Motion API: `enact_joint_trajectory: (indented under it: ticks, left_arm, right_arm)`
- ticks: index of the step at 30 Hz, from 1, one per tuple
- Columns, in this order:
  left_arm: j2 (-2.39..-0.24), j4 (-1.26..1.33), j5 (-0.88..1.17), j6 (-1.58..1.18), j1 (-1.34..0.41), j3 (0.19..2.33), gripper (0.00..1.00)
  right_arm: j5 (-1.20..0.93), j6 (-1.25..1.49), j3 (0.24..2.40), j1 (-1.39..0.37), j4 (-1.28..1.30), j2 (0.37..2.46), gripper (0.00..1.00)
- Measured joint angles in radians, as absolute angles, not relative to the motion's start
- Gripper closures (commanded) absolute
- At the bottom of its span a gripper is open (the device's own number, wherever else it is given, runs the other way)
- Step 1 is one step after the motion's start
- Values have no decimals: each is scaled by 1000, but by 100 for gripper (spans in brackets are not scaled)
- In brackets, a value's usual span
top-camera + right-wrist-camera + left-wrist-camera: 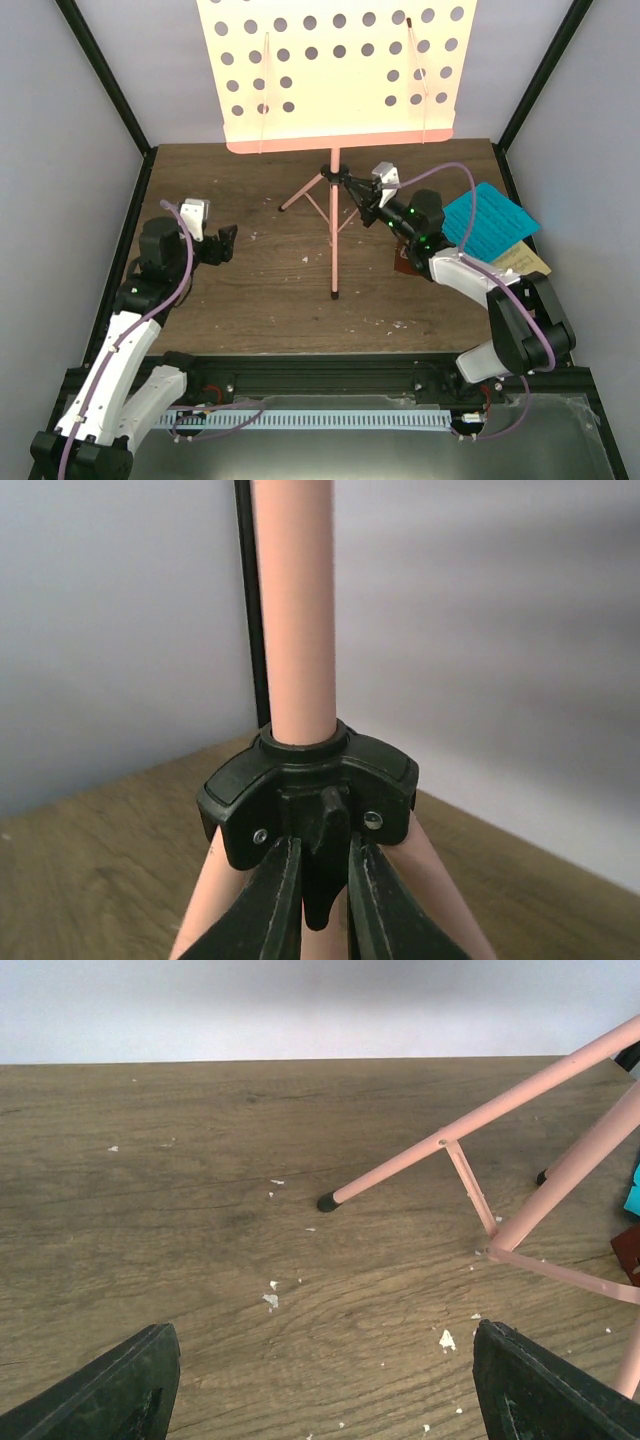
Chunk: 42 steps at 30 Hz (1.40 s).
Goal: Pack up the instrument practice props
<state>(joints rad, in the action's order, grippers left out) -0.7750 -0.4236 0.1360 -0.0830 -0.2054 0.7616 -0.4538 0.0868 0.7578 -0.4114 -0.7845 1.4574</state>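
Observation:
The pink music stand [334, 230] stands mid-table on its tripod, its hole-dotted desk [335, 70] at the back. My right gripper [352, 188] is at the tripod's black collar [310, 780], shut on the small black knob [326, 880] below the pink pole [293, 610]. My left gripper [227, 244] hovers open and empty left of the stand; its view shows a pink leg [470, 1120] with a black foot [327, 1202]. A blue sheet [488, 222] and a yellow sheet [522, 262] lie at the right. The reddish-brown metronome [404, 264] is mostly hidden under my right arm.
Black frame posts [110, 80] and grey walls close in the wooden table [250, 300] on three sides. Small white flecks [270, 1300] dot the wood. The stand's other legs [300, 195] spread towards the back right and the front.

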Motion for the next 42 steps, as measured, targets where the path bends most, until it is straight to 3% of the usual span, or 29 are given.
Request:
enact_joint_trajectory:
  ticks: [8, 11, 13, 19, 25, 32, 42]
  left_arm:
    - [-775, -424, 136, -83, -205, 762, 18]
    - [-775, -424, 136, -83, -205, 762, 18]
    - [-776, -424, 136, -83, -205, 762, 18]
    - [-781, -425, 136, -83, -205, 762, 18]
    - [-784, -430, 136, -82, -205, 762, 18]
    - [-784, -430, 137, -82, -205, 762, 18]
    - [-784, -432, 136, -82, -205, 762, 18]
  right_arm:
    - [-411, -283, 756, -416, -747, 1436, 88]
    - [-383, -404, 756, -423, -739, 1431, 83]
    - [-356, -464, 756, -430, -734, 1427, 72]
    - [-310, -472, 694, -431, -682, 1378, 24]
    - [-358, -211, 630, -434, -685, 1162, 1]
    - [-306, 233, 648, -432, -558, 1058, 0]
    - [-337, 884, 707, -432, -505, 1152, 0]
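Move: The knob on the music stand's hub is already pinched between the right fingertips, less than a couple of centimetres ahead and to the left of the hand point, at its height. The pole stands some 3 cm ahead and 3 cm left; the metronome is about 3 cm back, 15 cm right and 21 cm lower. From the left hand, the knob lies roughly 11 cm ahead, 23 cm right and 2 cm higher. The hub's knob, still pinched, is turned about 30 degrees counter-clockwise as seen from behind the right hand; then the fingers open wide and let go. The hand dips slightly, backs off some 6 cm with a similar rise and a smaller shift right, then rolls about 80 degrees clockwise while easing 2–3 cm forward and down, back towards the knob. ##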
